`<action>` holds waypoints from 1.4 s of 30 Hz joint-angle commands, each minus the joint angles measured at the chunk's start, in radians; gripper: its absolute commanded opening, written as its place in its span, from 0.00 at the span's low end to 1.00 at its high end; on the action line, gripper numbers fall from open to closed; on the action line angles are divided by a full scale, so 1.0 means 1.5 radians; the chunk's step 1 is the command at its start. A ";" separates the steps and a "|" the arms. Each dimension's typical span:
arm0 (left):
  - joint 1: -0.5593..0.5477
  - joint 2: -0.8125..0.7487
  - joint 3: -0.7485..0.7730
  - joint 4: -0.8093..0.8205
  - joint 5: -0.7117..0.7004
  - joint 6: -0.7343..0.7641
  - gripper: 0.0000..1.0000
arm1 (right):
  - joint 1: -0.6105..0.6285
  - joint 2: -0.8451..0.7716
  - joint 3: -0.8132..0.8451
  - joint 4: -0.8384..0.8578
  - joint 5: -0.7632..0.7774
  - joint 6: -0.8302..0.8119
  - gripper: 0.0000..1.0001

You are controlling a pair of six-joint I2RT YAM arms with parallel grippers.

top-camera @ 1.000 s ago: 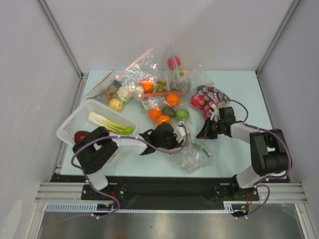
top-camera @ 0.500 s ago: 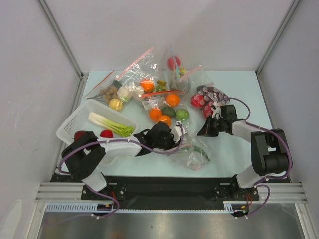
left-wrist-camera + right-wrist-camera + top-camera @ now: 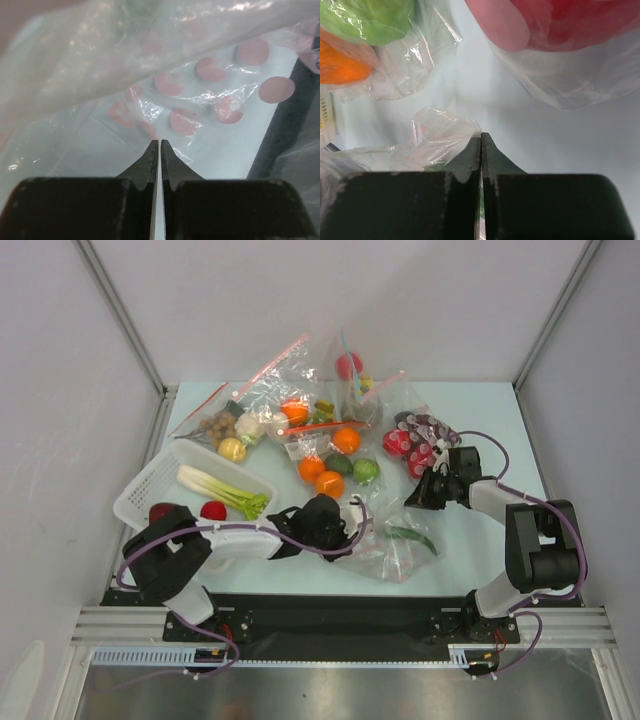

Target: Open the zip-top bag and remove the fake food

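Note:
The clear zip-top bag (image 3: 385,545) lies crumpled on the table between my two grippers, with a long green piece (image 3: 412,537) inside it. My left gripper (image 3: 350,522) is shut on the bag's left side. In the left wrist view the jaws (image 3: 159,142) are pressed together, with clear plastic (image 3: 100,75) spread ahead of them. My right gripper (image 3: 414,502) is shut on the bag's right upper edge. The right wrist view shows a crinkled corner of the bag (image 3: 440,132) pinched at its tips (image 3: 481,135). A leek (image 3: 215,488), a dark red apple (image 3: 160,512) and a small red piece (image 3: 212,509) lie in the white basket (image 3: 150,475).
Several other clear bags lie at the back. One holds oranges and green pieces (image 3: 335,455), one holds brown balls and cauliflower (image 3: 225,425), and one holds red pieces (image 3: 412,438) just beyond my right gripper. The basket stands at the left edge.
My right gripper has moved right and back, pulling the bag's edge and spreading it. The green piece has shifted right. The left arm's elbow has swung left, uncovering the small red piece in the basket.

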 commanded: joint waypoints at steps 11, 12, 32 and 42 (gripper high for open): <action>-0.046 0.022 0.104 0.104 -0.019 -0.011 0.37 | -0.004 -0.018 0.009 0.028 -0.025 0.000 0.00; -0.046 0.039 0.109 0.108 -0.014 0.004 0.39 | -0.003 -0.018 0.007 0.030 -0.028 0.000 0.00; -0.042 0.154 0.193 0.091 -0.099 0.069 0.68 | -0.003 -0.002 -0.003 0.050 -0.076 0.001 0.00; -0.027 0.191 0.205 0.102 -0.121 0.078 0.74 | 0.002 -0.006 -0.004 0.049 -0.092 -0.001 0.00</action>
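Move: The green chili in the clear bag lies about 14 cm to the right of my left hand, 3 cm farther out and a little lower; the bag's zip mouth comes first, roughly 3 cm right and 4 cm ahead. The nearest orange sits some 14 cm ahead and 4 cm left, the round green vegetable about 17 cm ahead and 4 cm right. From my right hand the chili is roughly 7 cm back and 1 cm right, just below. I lift my left hand about 5 cm while swinging it right, then bring it down again and forward into the bag's mouth towards the chili, ending some 8 cm right and 6 cm ahead of its start. Its fingers spread from nearly shut to about three-quarters open. My right hand keeps its shut grip on the bag's edge, easing about a centimetre up and left. ##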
